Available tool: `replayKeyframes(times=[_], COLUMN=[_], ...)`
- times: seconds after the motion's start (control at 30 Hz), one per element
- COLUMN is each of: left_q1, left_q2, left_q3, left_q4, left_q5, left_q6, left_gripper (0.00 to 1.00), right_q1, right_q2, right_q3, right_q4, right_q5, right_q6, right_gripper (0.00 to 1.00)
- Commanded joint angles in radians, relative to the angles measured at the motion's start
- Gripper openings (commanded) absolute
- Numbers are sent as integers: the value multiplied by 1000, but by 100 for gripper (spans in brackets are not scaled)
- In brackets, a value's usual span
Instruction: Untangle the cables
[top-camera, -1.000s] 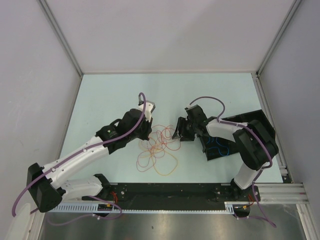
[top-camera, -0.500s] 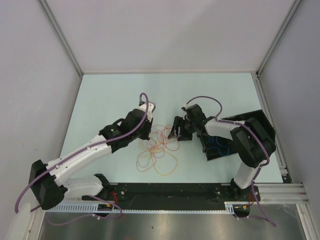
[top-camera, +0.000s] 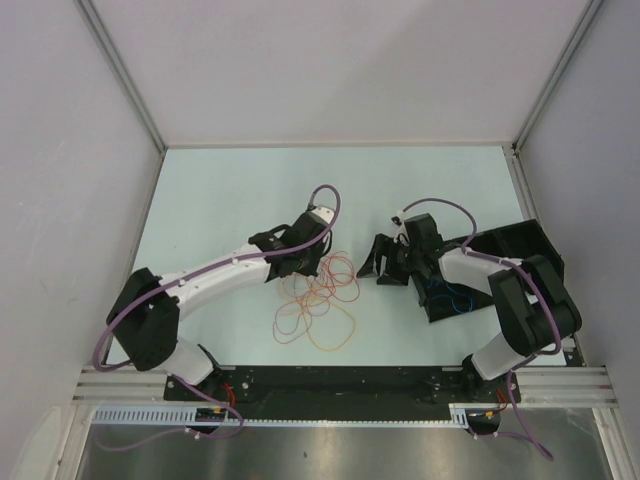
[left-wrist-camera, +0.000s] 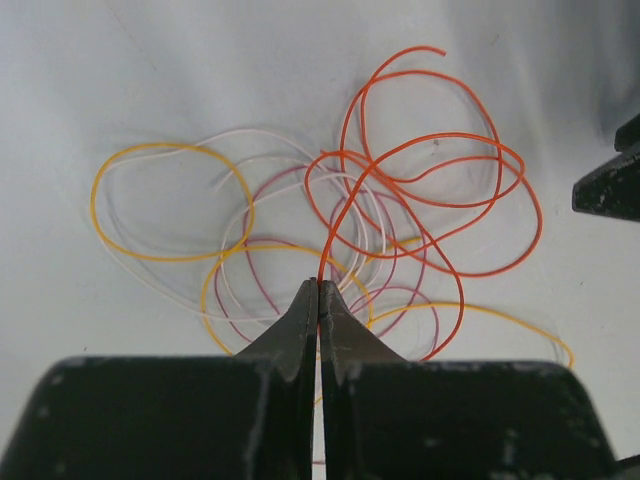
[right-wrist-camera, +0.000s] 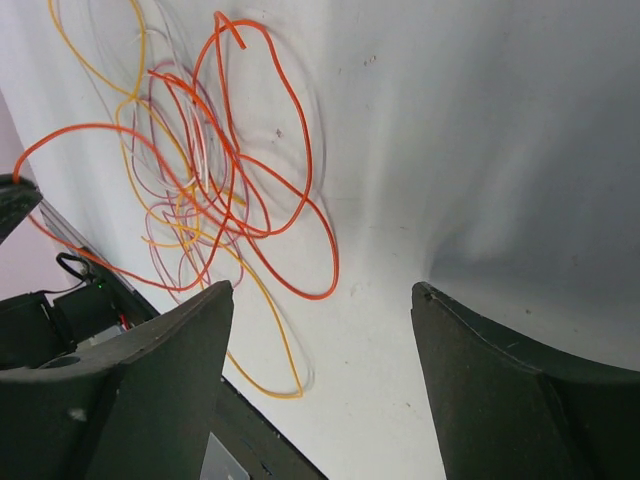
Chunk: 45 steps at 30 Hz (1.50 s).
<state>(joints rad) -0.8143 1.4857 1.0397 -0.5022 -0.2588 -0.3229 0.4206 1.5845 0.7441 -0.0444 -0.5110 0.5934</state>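
Observation:
A loose tangle of thin cables (top-camera: 322, 295) lies on the pale table between my arms: orange-red (left-wrist-camera: 432, 196), yellow (left-wrist-camera: 150, 200), pink (left-wrist-camera: 400, 285) and white loops crossing each other. My left gripper (top-camera: 308, 268) sits at the tangle's upper left edge, shut on the orange-red cable right at its fingertips (left-wrist-camera: 320, 288). That strand rises from the pile into the jaws. My right gripper (top-camera: 378, 268) stands open just right of the tangle with bare table between its fingers (right-wrist-camera: 320, 295). In its view the cables (right-wrist-camera: 230, 170) lie up and to the left.
A black tray (top-camera: 515, 240) stands at the right, partly under the right arm, with a blue cable (top-camera: 447, 297) inside. Thick purple cables run along both arms. Grey walls enclose the table on three sides.
My left arm has swung right and stretched toward the centre, still shut on the orange-red cable. My right gripper has drawn back to the right, off the tangle, and its jaws have widened.

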Motion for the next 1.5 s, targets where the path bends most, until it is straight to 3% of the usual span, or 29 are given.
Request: replayKeyframes(times=[0.0, 0.3, 0.5, 0.67, 0.8, 0.97, 1.07, 1.1, 1.23, 1.3, 1.4, 1.43, 1.47], left_q1=[1, 1, 0, 0, 0, 1, 3, 1, 1, 1, 1, 1, 1], left_q2=[45, 110, 114, 127, 134, 136, 136, 136, 131, 120, 70, 49, 29], left_q3=[86, 134, 129, 123, 118, 117, 111, 109, 99, 99, 106, 109, 118], left_q4=[14, -47, -58, -53, -50, -45, -42, -39, -33, -41, -74, -103, -119], left_q5=[-13, -48, -54, -56, -54, -51, -45, -43, -31, -22, -22, -28, -40], left_q6=[16, 25, 25, 22, 22, 21, 18, 16, 5, -5, -24, -30, -39], left_gripper=[0, 0, 0, 0, 0, 0, 0, 0, 0, 8, 46, 64, 70], right_q1=[-6, 40, 64, 81, 89, 95, 95, 95, 96, 96, 98, 99, 102], right_q2=[-63, 78, 143, 186, 223, 247, 264, 267, 282, 267, 205, 187, 163], right_q3=[-17, 1, 63, 86, 87, 90, 100, 104, 112, 112, 113, 118, 123], right_q4=[104, 225, 206, 187, 201, 206, 202, 204, 202, 201, 169, 138, 123], right_q5=[-44, -44, -20, 3, -6, 0, 2, 0, -3, -3, 29, 37, 57], right_q6=[11, 82, 80, 77, 80, 82, 83, 82, 82, 80, 66, 57, 54], right_gripper=[78, 76, 66, 52, 33, 21, 9, 0, 0, 0, 0, 0, 0])
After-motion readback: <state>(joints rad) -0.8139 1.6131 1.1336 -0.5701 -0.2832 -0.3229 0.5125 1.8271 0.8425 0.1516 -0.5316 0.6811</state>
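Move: The right-hand edge of the red cable's coil lies on the table about 5 cm left, 2 cm ahead and 3 cm below the open right hand. From the left hand, which already holds a lifted strand of this cable, it is roughly 6 cm right, 2 cm ahead and 9 cm down. From the right hand, the yellow cable's near loop lies some 6 cm left and 11 cm back, the pink cable's near loop 17 cm left and 11 cm back. The red cable's right edge is taken by the right hand, which lifts about 1 cm, then goes some 5 cm left, down and slightly forward into the coil, closing until it pinches several strands together at the table. The left hand keeps its strand, easing down nearly 2 cm and about 1 cm forward, then at the very end opens and lets go. ##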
